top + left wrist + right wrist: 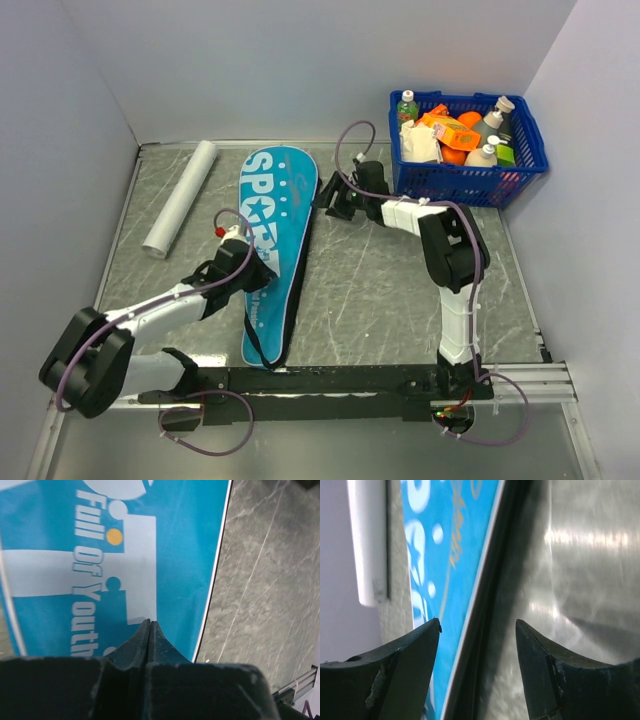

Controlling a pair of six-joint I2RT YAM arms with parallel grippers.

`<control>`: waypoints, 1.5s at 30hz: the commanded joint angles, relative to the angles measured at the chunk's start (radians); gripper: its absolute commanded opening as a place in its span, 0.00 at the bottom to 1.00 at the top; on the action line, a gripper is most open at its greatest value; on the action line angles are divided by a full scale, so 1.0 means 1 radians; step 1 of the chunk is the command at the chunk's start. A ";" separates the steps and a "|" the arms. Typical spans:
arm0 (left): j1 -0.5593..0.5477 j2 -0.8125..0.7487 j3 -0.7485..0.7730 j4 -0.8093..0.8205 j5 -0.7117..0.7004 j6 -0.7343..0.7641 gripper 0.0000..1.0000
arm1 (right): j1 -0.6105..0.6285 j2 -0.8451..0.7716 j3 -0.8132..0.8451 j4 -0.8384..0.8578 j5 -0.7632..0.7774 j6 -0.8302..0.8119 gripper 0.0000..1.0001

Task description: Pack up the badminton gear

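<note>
The long teal racket bag (275, 230) lies flat on the grey table, its wide lettered end toward the back wall. My left gripper (264, 274) rests on the bag's middle. In the left wrist view it (150, 623) is shut, its tips touching the printed bag (175, 555), and nothing shows between them. My right gripper (322, 197) is at the right edge of the wide end. In the right wrist view it (477, 622) stands open, with one finger over the bag (450, 555) and the other over bare table. The bag's black-trimmed edge runs between them.
A white rolled tube (180, 197) lies left of the bag near the left wall, and it also shows as a white tube (367, 540) in the right wrist view. A blue plastic basket (465, 185) of bottles and groceries stands at the back right corner.
</note>
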 commanded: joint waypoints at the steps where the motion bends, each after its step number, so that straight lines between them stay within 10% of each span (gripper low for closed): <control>1: -0.021 0.053 0.048 0.088 0.036 0.008 0.01 | 0.000 0.075 0.142 -0.046 0.031 0.009 0.70; 19: -0.049 0.125 -0.041 0.145 0.036 -0.018 0.01 | 0.113 0.250 0.326 -0.145 0.165 0.059 0.67; 24: -0.049 0.053 -0.092 0.119 0.035 -0.021 0.01 | 0.115 0.271 0.345 -0.146 0.185 0.095 0.42; 28: -0.049 0.018 -0.118 0.089 -0.010 -0.021 0.01 | 0.110 0.255 0.317 -0.137 0.209 0.107 0.02; 45: -0.071 -0.094 -0.078 -0.052 -0.080 0.003 0.01 | 0.110 -0.196 -0.393 0.061 0.531 0.426 0.00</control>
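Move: The bag's right edge at its upper part runs some 3 cm ahead and 5 cm left of the open right fingers, roughly 5 cm below them; the basket stands about 16 cm farther out than that hand and 30 cm to its right, while the white tube is 31 cm to its left and 4 cm out. For the closed left fingers, the bag's face lies about 2 cm right and 3 cm down, with the black strap some 13 cm back, 3 cm left and 4 cm lower. The right hand edges forward, then left and down onto the bag's right edge, about 6 cm left and 4 cm down in all, shuts its fingers to pinch the piping and dark side there, then pulls back and to the right by some 10 cm while turning about 15 degrees clockwise. The left hand, fingers still shut, sinks about 3 cm and eases 2 cm right to press its tips on the nearer half of the bag's face, then stays low and draws back about 3 cm as the bag is swung. ##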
